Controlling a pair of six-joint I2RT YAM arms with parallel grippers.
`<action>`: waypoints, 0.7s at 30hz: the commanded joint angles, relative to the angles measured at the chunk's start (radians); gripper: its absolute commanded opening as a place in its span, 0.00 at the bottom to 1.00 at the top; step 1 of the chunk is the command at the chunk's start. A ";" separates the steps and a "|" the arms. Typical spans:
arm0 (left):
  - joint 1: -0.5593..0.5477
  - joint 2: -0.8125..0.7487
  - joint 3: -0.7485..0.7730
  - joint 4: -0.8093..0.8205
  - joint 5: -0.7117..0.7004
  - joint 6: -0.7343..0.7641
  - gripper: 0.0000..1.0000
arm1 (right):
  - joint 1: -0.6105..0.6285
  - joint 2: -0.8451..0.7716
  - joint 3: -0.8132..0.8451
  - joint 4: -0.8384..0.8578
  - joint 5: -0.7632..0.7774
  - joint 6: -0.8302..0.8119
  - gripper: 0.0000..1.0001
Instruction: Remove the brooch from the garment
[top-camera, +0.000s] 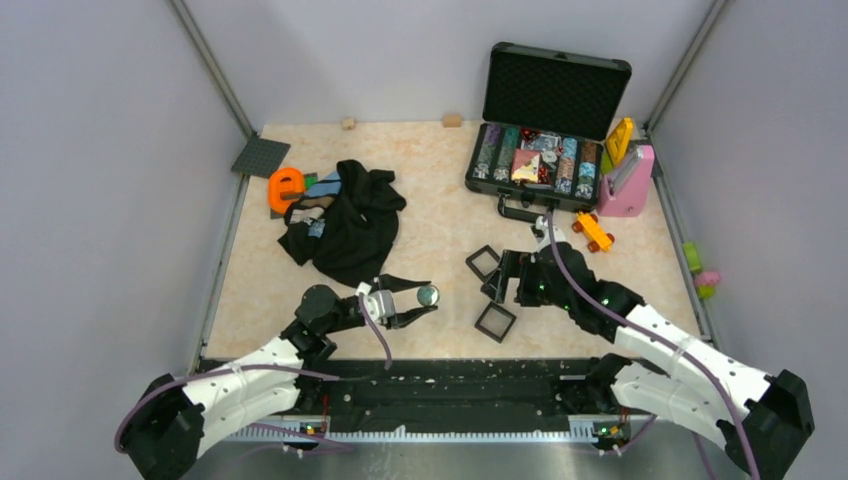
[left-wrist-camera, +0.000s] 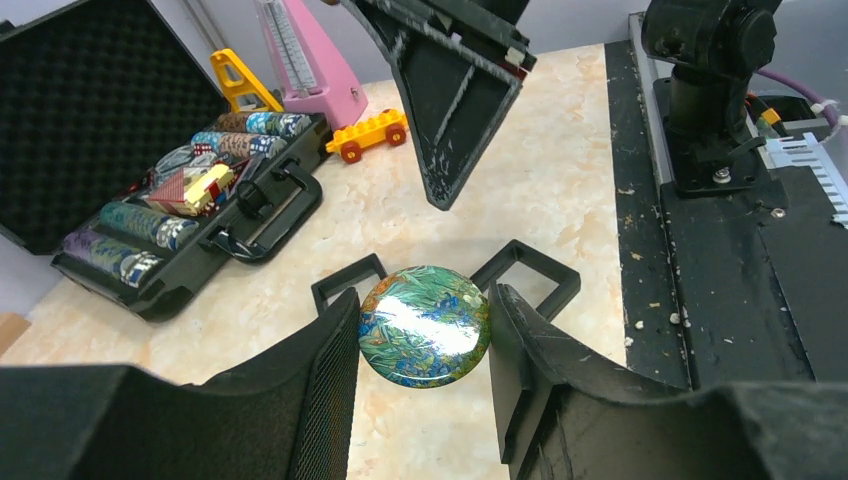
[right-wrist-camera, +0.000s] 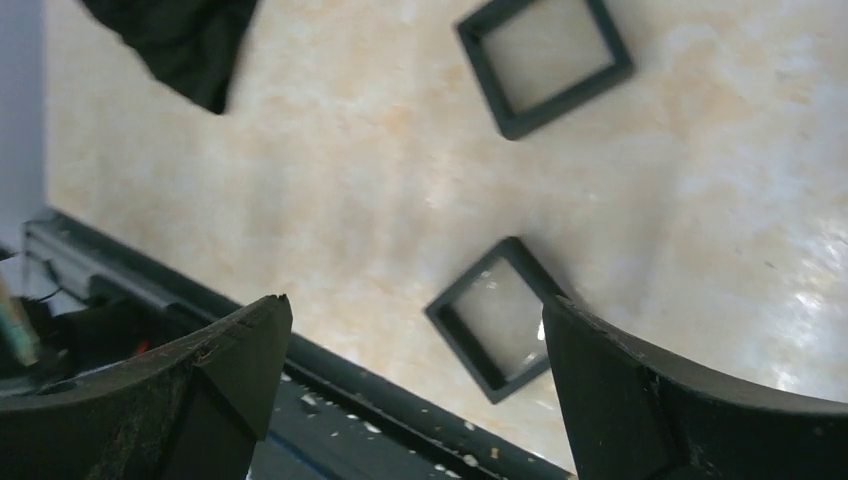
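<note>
The brooch (top-camera: 428, 295) (left-wrist-camera: 425, 326), a small round disc with a green and blue painted face, hangs above the table between the fingers of my left gripper (top-camera: 430, 299) (left-wrist-camera: 424, 305), which is shut on its edges. The garment (top-camera: 345, 225) (right-wrist-camera: 180, 40), a crumpled black top, lies apart from it at the back left. My right gripper (top-camera: 503, 283) (right-wrist-camera: 415, 303) hovers open and empty over two square black frames (top-camera: 484, 262) (top-camera: 495, 321); one of its fingers (left-wrist-camera: 450, 90) shows in the left wrist view.
An open black case (top-camera: 545, 150) of chips stands at the back right, with a pink metronome (top-camera: 628, 185) and an orange toy car (top-camera: 593, 232) beside it. An orange object (top-camera: 285, 187) and a grey plate (top-camera: 261, 157) lie left of the garment.
</note>
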 joint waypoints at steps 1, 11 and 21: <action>-0.004 0.018 -0.050 0.133 -0.013 -0.027 0.40 | -0.005 0.008 -0.057 -0.059 0.179 0.066 0.99; -0.003 0.066 -0.117 0.235 -0.035 -0.013 0.39 | -0.003 0.072 -0.118 -0.090 0.248 0.433 0.99; -0.004 0.060 -0.154 0.288 -0.082 -0.055 0.39 | 0.124 0.474 0.233 -0.452 0.430 0.613 0.99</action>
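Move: The right hand, empty and open, has the near square frame almost beneath it, about 13 cm down and 2 cm to its left. The far square frame lies some 13 cm ahead and 4 cm left of this hand. The left hand already pinches the brooch. From it the near frame is about 14 cm right, 3 cm ahead and 19 cm below, and the garment about 27 cm ahead, 19 cm left and 18 cm below. Down and somewhat to the right, the right hand sinks about 9 cm towards the near frame, turning some 30 degrees clockwise while its wide-open fingers tip from slanting forward-left to point steeply down; no touch is visible. The left hand keeps its pinch on the brooch's rim and lowers it about 4 cm, barely turning. ##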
